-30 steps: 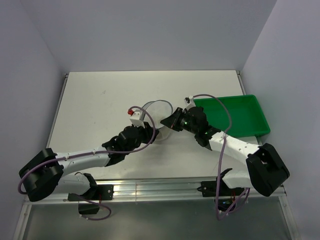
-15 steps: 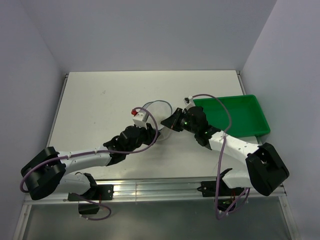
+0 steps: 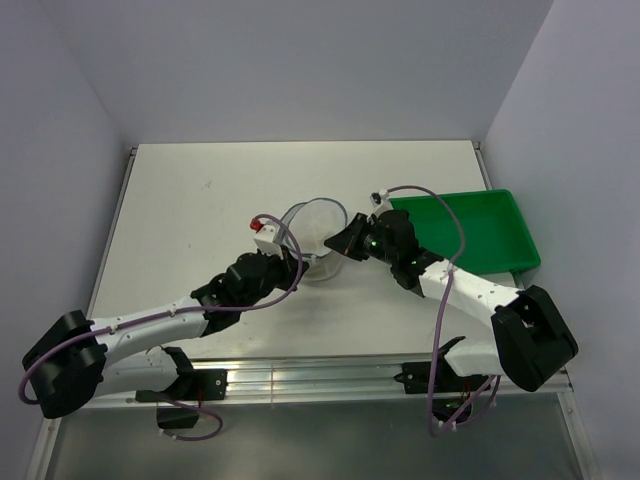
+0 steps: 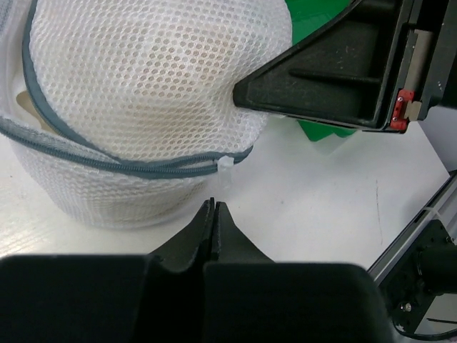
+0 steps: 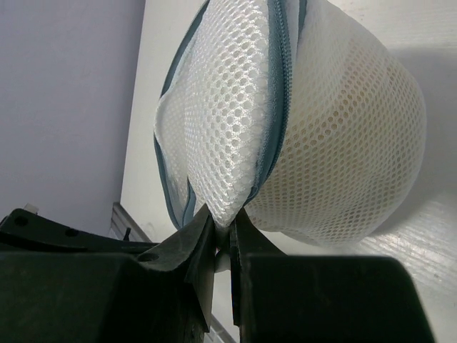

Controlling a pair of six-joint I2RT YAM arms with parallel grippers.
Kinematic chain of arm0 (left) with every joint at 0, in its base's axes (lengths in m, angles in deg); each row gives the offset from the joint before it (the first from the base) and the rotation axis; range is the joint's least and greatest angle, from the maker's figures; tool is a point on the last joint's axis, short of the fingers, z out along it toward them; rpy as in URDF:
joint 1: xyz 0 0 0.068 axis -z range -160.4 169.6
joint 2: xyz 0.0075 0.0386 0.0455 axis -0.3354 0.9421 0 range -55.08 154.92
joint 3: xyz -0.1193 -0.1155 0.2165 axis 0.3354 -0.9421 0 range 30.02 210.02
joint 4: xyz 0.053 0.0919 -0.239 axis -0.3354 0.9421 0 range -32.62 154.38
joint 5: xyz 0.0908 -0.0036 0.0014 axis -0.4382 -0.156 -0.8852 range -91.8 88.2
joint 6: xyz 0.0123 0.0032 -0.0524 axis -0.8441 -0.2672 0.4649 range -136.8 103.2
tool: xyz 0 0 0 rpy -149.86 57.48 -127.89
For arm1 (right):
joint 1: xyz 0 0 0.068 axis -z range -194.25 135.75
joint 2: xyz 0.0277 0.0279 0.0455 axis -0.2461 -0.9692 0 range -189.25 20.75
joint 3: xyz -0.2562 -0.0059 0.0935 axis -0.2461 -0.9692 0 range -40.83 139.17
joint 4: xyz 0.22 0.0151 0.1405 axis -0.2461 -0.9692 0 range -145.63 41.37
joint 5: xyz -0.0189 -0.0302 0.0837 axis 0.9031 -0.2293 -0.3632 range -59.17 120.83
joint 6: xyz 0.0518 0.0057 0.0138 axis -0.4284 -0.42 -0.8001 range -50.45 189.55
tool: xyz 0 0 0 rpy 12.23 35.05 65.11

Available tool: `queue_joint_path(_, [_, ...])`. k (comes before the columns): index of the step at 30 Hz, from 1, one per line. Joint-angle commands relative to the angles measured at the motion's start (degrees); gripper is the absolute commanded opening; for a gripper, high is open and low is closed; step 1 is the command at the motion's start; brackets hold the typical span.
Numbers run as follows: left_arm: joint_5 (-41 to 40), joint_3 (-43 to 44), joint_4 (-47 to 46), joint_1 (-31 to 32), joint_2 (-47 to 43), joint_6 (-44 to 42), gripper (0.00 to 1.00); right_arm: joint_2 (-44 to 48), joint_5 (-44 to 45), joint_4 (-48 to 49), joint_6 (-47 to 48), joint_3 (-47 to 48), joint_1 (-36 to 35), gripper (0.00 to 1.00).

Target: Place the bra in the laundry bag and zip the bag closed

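Observation:
The laundry bag [image 3: 318,225], a round white mesh pouch with a grey-blue zipper [image 4: 143,168], stands on the table between my two grippers. Its small white pull tab [image 4: 226,164] hangs just ahead of my left gripper [image 4: 213,204], which is shut with nothing between its fingers. My right gripper [image 5: 223,218] is shut on a fold of the bag's mesh lid [image 5: 228,114] and holds it up. In the top view the left gripper [image 3: 303,262] is at the bag's near side and the right gripper [image 3: 333,245] at its right side. The bra is not plainly seen; a beige tint shows through the mesh [image 4: 178,78].
A green plastic tray [image 3: 500,200] lies at the right of the table, just behind my right arm. The tray's green edge [image 4: 318,133] shows past the right gripper's black finger [image 4: 321,78]. The table's near edge and rail run just below the arm bases.
My left gripper's jaws have closed on nothing, and the left arm has drawn back a little to the left. The right gripper keeps its hold on the mesh.

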Motion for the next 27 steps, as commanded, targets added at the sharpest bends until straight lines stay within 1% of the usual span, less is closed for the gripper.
queue_joint_path(1, [1.2, 0.2, 0.1, 0.3, -2.3, -1.1, 0.0, 0.5, 1.4, 0.3, 1.0, 2.0, 0.7, 0.0])
queue_joint_path(7, [-0.1, -0.7, 2.1, -0.7, -4.8, -1.6, 0.0, 0.4, 1.3, 0.0, 1.4, 2.3, 0.8, 0.0])
queue_joint_path(10, [4.2, 0.6, 1.2, -0.7, -4.2, -2.1, 0.0, 0.8, 1.4, -0.5, 1.6, 2.7, 0.8, 0.0])
queue_joint_path(12, [7.2, 2.4, 1.1, -0.1, -1.7, -1.8, 0.0, 0.5, 1.3, -0.3, 1.4, 3.1, 0.7, 0.0])
queue_joint_path(13, [7.1, 2.7, 0.8, 0.3, -0.9, -1.6, 0.03, 0.3, 1.2, -0.2, 1.4, 3.2, 0.6, 0.0])
queue_joint_path(14, [6.6, 3.0, 0.6, 1.1, 0.0, -0.6, 0.2, 0.1, 1.2, -0.2, 1.4, 3.3, 0.5, 0.0])
queue_joint_path(15, [6.0, 3.3, 0.2, 1.1, 0.5, 0.3, 0.3, 0.0, 1.4, 0.0, 1.3, 3.1, 0.5, 0.0])
queue_joint_path(16, [5.7, 3.4, -0.3, 1.1, 0.9, 1.1, 0.36, 0.0, 1.4, 0.1, 1.2, 3.0, 0.5, 0.0])
queue_joint_path(17, [5.2, 3.6, -0.4, 1.1, 1.7, 2.4, 0.45, -0.1, 1.3, 0.1, 1.2, 2.9, 0.5, 0.0])
queue_joint_path(20, [3.5, 3.5, -1.3, 1.1, 2.8, 3.7, 0.53, 0.1, 1.0, 0.6, 1.0, 2.6, 0.3, 0.0])
queue_joint_path(22, [3.7, 3.9, -2.5, 1.1, 3.5, 3.7, 0.55, 0.1, 1.0, 0.6, 1.1, 2.5, 0.1, 0.0])
queue_joint_path(27, [2.3, 4.9, -4.4, 1.1, 6.0, 4.6, 0.51, 0.3, 0.7, 1.2, 1.1, 1.9, -0.3, 0.0])
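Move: The white zip pull hangs at the laundry bag's near corner, about 2 cm ahead of my shut left fingers, 3 cm to the right and 2 cm lower. From the left hand, the bag's bulk is centred some 5 cm ahead, 3 cm right and 5 cm down, and my right fingertips pinching the bag are about 5 cm ahead, 6 cm right and level. From my right hand the pull is about 3 cm back and 3 cm left, slightly lower. I lift my empty, shut left fingers about 1.5 cm, then reverse, sinking some 3 cm and going right about as far, towards the zip pull, after easing back slightly. On the way down I open them to about half and tip the hand down some 5 degrees, bringing the gap just short of the pull. My right hand stays put and keeps its pinch on the bag. ##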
